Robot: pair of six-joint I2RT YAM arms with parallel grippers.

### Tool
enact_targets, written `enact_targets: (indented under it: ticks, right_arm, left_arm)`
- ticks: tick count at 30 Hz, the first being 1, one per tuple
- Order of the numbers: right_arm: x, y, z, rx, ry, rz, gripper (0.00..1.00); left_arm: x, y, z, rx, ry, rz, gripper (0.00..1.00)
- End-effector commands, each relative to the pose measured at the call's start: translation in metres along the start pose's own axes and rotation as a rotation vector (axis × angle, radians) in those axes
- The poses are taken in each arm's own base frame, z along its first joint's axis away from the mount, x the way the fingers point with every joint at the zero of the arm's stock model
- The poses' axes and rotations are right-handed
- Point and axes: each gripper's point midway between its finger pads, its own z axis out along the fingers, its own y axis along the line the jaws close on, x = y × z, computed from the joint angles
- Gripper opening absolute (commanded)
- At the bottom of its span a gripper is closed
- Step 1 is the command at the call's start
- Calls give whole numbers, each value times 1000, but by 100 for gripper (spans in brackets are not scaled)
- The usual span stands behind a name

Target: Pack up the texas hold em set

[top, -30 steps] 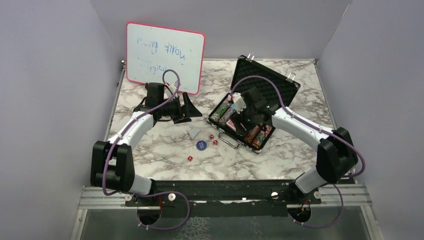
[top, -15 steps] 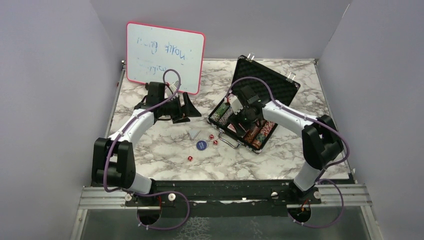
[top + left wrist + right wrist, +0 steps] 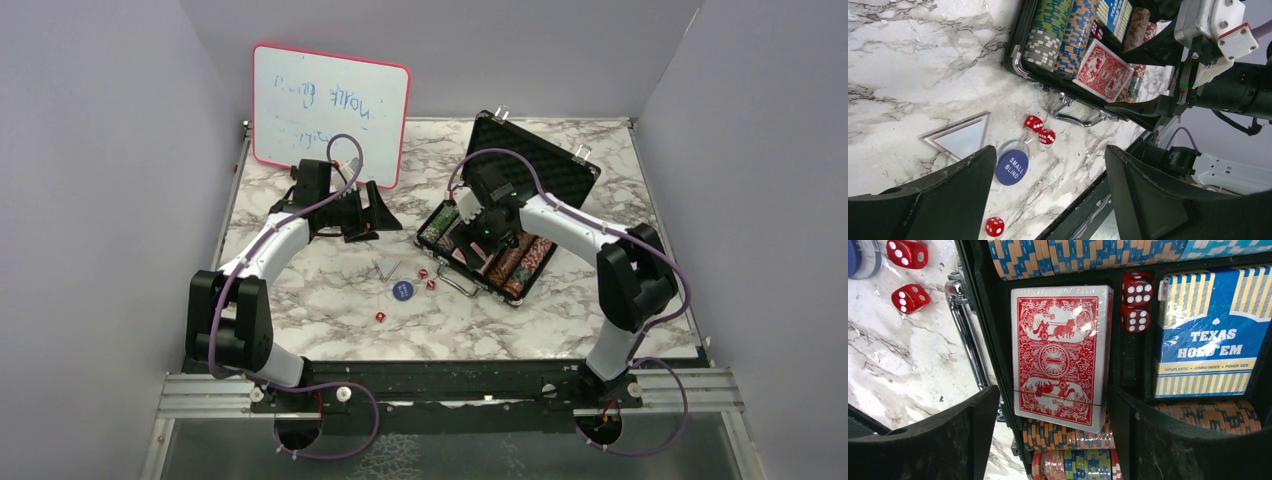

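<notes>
The black case [image 3: 548, 175] lies open at the right, rows of striped chips [image 3: 1083, 255] in its foam. A red-backed card deck [image 3: 1060, 355] rests tilted on the chips beside two dice [image 3: 1134, 302] and a blue card box [image 3: 1208, 335]. My right gripper [image 3: 1053, 390] is open around the deck's near end, with a gap at the left finger. My left gripper [image 3: 1048, 150] hangs open and empty above the table left of the case. Below it lie the blue button [image 3: 1012, 167] and three red dice [image 3: 1040, 130].
A clear triangular piece [image 3: 388, 268] lies left of the dice. The pink-framed whiteboard [image 3: 330, 115] stands at the back left, behind my left arm. The case's metal handle [image 3: 965, 330] sticks out toward the dice. Grey walls close in both sides.
My right gripper has shifted slightly left and back over the case, and its jaws have widened around the red deck. The left gripper has edged slightly back and stays open.
</notes>
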Motion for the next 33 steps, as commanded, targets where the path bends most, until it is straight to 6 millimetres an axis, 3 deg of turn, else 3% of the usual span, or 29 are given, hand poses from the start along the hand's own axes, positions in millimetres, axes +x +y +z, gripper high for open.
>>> enact_targets:
  ticks: [1,4,7,11,15,19,23,28,33]
  right_arm:
    - [-9,10,-21,-40,-55,-4,81]
    - [-13,5,-29,-1,-84,9,80]
    - [-16,-12,-32,99,-119,45,76]
    - [-14,-27,-28,188,-144,95,68]
    - [-18,-33,-24,220,-187,136,67]
    - [-22,-24,-21,166,-197,145,61]
    - [-41,-9,-32,113,-268,200,55]
    - [-66,25,-43,108,-355,311,56]
    - [-71,63,-30,119,-337,432,56]
  left_arm:
    - [-7,1,-1,-16,-10,25,82]
    - [-8,1,0,-16,-8,24,82]
    - [-8,1,1,-17,-7,23,82]
    - [-7,3,0,-20,-8,26,82]
    - [-5,4,0,-24,-6,24,82]
    - [-6,3,-1,-26,-10,27,82]
    - [-11,3,-4,-46,-37,40,82]
    - [-25,8,-16,-135,-121,67,82]
    - [-36,31,-33,-314,-198,56,82]
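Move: The small blind button, the likeliest next thing for the empty right hand, lies about 19 cm to its left, 6 cm back and 4 cm lower. The two dice by the case handle are about 13 cm left and 3 cm back, the clear triangle about 22 cm left and level with the hand. The red deck, already let go, is just under the hand, a centimetre ahead and left. From the left hand the button lies some 7 cm back, 4 cm right and 12 cm down. The right hand comes up about 3 cm off the red deck, drifting slightly forward and right, then dips a centimetre or so back over the deck while its open fingers close partway. From there it swings quickly left, some 7 cm, rising again and easing back over the case's front edge towards the small blind button and the dice, the wrist turning nearly 20 degrees clockwise and the fingertips swinging left, while the open left hand starts off about 2 cm to its left, away from the case. ##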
